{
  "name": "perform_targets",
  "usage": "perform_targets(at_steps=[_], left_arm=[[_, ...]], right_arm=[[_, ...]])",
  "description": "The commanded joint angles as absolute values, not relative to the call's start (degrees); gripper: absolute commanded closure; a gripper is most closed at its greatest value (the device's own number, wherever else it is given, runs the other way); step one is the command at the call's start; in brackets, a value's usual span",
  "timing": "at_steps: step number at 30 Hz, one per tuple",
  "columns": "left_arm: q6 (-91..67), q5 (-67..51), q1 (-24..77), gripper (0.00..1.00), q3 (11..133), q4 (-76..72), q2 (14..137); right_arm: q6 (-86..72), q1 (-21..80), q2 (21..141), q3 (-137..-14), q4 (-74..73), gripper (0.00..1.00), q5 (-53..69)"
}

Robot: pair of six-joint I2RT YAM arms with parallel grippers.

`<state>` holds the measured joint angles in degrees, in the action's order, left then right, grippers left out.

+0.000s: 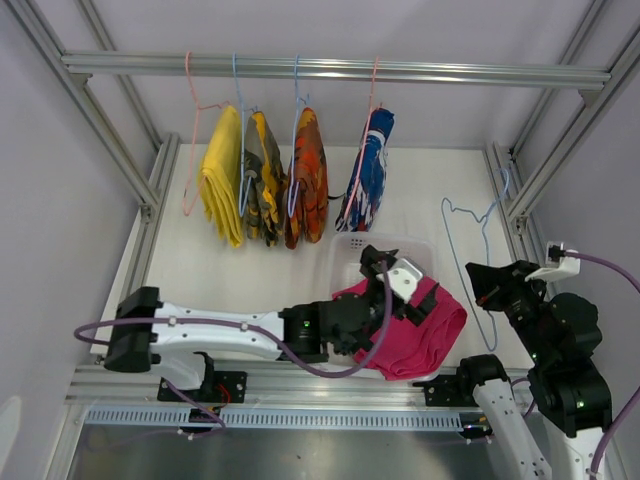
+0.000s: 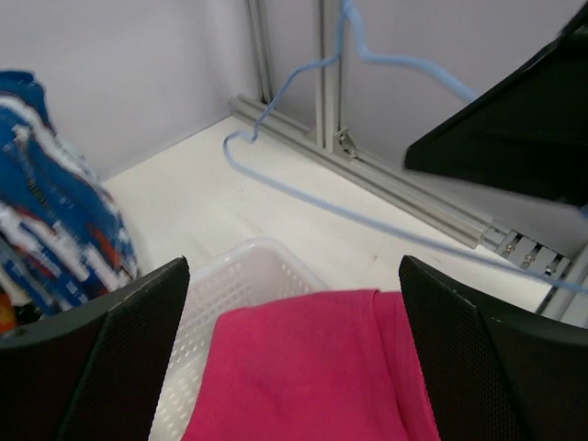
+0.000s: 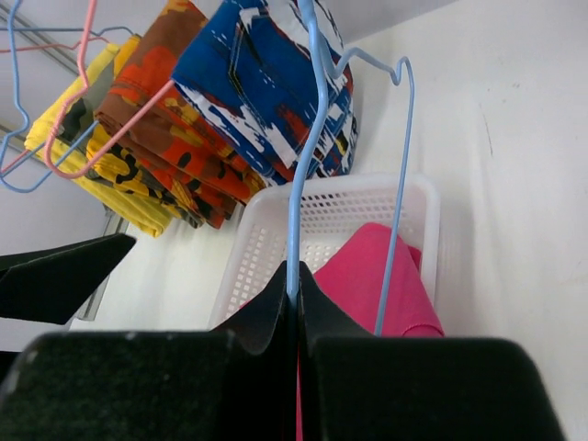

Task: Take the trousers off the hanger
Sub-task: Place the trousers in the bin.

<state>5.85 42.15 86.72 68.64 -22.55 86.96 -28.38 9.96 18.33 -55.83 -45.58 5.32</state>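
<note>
The magenta-pink trousers lie crumpled in and over the white basket, off any hanger. My left gripper hovers just above them with its jaws wide open; in the left wrist view the pink cloth lies loose between the two fingers. My right gripper is shut on the wire of an empty blue hanger, held up at the right. On the rail hang the yellow, olive camouflage, orange camouflage and blue patterned trousers.
An aluminium frame surrounds the table, with the rail across the back and posts at the sides. A pink hanger with the yellow trousers hangs at the rail's left end. The basket sits below the blue patterned trousers.
</note>
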Motion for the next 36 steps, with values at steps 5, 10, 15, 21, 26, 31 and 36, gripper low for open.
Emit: perform_targets(at_steps=[5, 10, 15, 21, 26, 31, 36], left_arm=[[-10.26, 47.21, 84.64, 0.00, 57.23, -17.41, 79.10], [-20.64, 38.00, 79.91, 0.01, 53.70, -18.71, 83.84], [-27.23, 29.89, 75.86, 0.01, 55.63, -20.30, 92.96], [-31.79, 22.69, 73.92, 0.01, 62.38, -17.59, 104.83], [-37.25, 16.97, 73.21, 0.01, 62.49, -18.63, 111.78], [-38.50, 13.98, 73.30, 0.01, 66.44, -14.51, 116.80], [-37.18, 16.25, 73.39, 0.00, 66.80, -9.85, 113.23]], right_arm=[[-24.96, 10.55, 20.04, -62.49, -46.14, 1.00, 3.95], [-25.05, 10.72, 19.69, -63.10, -47.46, 1.00, 3.61], [-24.52, 11.16, 18.72, -62.40, -48.87, 1.00, 2.38], [-24.35, 11.86, 18.02, -61.17, -49.66, 1.00, 1.23], [-24.26, 12.22, 18.10, -61.26, -49.57, 1.00, 0.44], [-24.61, 12.92, 18.19, -61.96, -49.39, 1.00, 0.00], [-24.61, 13.27, 18.72, -63.19, -49.13, 1.00, 0.09]])
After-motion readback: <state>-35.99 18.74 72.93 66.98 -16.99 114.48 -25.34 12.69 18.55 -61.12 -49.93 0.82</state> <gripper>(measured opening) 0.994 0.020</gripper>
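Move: The pink trousers lie heaped in the bin beneath my open left hand, their middle about 3 cm back, 4 cm to its right and 30 cm below. The bin's middle is some 4 cm ahead and 4 cm left of that hand, equally low; the blue trousers hang about 20 cm ahead, 8 cm left and 10 cm lower. The hanger I hold is roughly 13 cm right and 2 cm ahead of it. From my right hand the pink trousers are about 10 cm left, 4 cm back, 30 cm below. Fingers kept wide open, I plunge my left hand some 27 cm down onto the far part of the pink trousers, swinging about 5 cm left first, then 10 cm right as it sinks, with a little forward, and tipping the fingers about 40 degrees downwards. It ends against the cloth. My right hand keeps the hanger pinched, lifting slightly and easing back. ##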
